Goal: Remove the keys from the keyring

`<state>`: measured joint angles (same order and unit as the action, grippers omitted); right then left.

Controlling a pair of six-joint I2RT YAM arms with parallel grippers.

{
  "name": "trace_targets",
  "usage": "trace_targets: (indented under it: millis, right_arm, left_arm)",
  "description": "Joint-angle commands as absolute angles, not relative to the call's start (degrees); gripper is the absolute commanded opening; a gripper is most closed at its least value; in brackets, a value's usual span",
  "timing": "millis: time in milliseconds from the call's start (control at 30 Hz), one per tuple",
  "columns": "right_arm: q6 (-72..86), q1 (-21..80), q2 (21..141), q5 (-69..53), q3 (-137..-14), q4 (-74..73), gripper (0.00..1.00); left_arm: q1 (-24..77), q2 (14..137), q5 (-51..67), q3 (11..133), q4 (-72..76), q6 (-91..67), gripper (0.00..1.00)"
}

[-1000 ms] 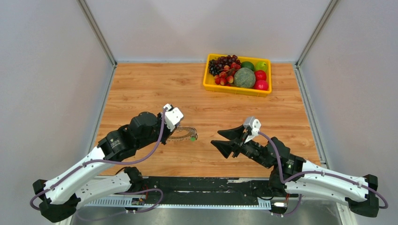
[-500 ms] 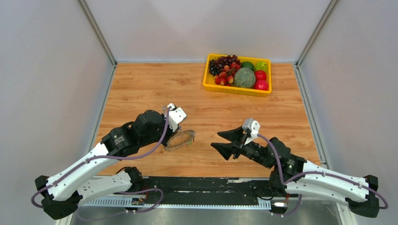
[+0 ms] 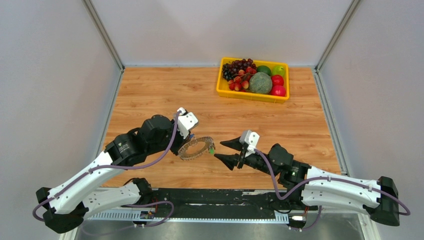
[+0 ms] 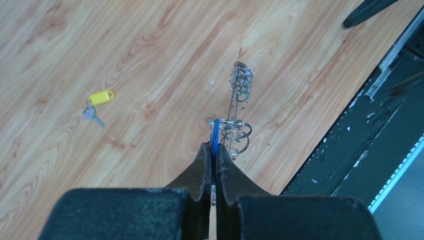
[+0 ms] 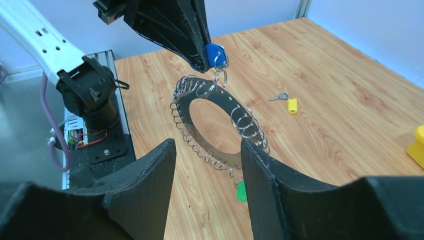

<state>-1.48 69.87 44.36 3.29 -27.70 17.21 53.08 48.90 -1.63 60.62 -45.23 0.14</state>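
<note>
My left gripper [image 4: 213,147] is shut on the blue head of a key [image 4: 214,135] that is still hooked to the keyring. The keyring [image 5: 226,103], a dark flat ring fringed with silver loops, hangs tilted from that key above the table [image 3: 196,148]. A green key [image 5: 241,191] dangles from its lowest loop, also visible from above [image 3: 211,150]. My right gripper [image 5: 207,145] is open, its fingertips [image 3: 220,143] just right of the ring's lower edge, touching nothing. A yellow key [image 4: 100,97] lies loose on the wood, apart from the ring [image 5: 292,105].
A yellow crate [image 3: 218,84] of fruit stands at the back right of the wooden table. The black base rail [image 3: 210,196] runs along the near edge. Grey walls close in the sides.
The left gripper still holds the tilted keyring up off the table. My right gripper has moved left, close to the ring and its green key.
</note>
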Motion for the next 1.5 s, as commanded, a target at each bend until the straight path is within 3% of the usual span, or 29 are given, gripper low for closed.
trace_targets:
  millis: [0, 867, 1067, 1233, 1400, 1467]
  right_arm:
    - [-5.70, 69.70, 48.45, 2.02, -28.65, 25.83, 0.54]
    - [-11.66, 69.74, 56.05, 2.69, -28.68, 33.16, 0.46]
    - [-11.47, 69.70, 57.23, 2.74, -29.78, 32.05, 0.24]
    - [-11.15, 69.71, 57.04, 2.47, -30.08, 30.97, 0.16]
    - [-11.70, 69.70, 55.12, 1.87, -29.57, 29.64, 0.00]
    - [-12.43, 69.74, 54.16, 1.14, -28.78, 29.42, 0.00]
  left_arm:
    - [52.93, 50.50, 3.67, 63.65, -41.69, -3.24, 0.00]
    - [55.08, 52.97, 9.07, 62.59, -39.16, -6.77, 0.00]
    - [55.37, 53.23, 9.13, 62.36, -38.77, -6.47, 0.00]
    - [55.53, 53.36, 9.63, 62.44, -38.43, -6.18, 0.00]
    - [55.46, 53.58, 8.40, 62.47, -38.09, -7.79, 0.00]
    - [55.47, 53.45, 7.37, 62.78, -38.13, -9.40, 0.00]
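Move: The small linking ring by the blue key's head hangs about 7 cm left of my open right hand, 4 cm ahead and 1 cm lower. It sits just past my left fingertips, 2 cm right, 1 ahead, 2 below. From my right hand, the blue key they grip is 8 cm left, 3 ahead and 1 higher; the big keyring's middle 7 left, level, 7 below; the green tag 3 left, 1 back, 8 below. I bring my two hands together: my left, keeping its pinch on the blue key, carries it about 4 cm right and 2 back, its fingers tipping 10 degrees lower. My right goes some 3 cm left, nearly 2 forward and 2 down to the ring, rolling about 10 degrees so its forward side rises, then shuts from half open and pinches the small ring right beside the key's head. ##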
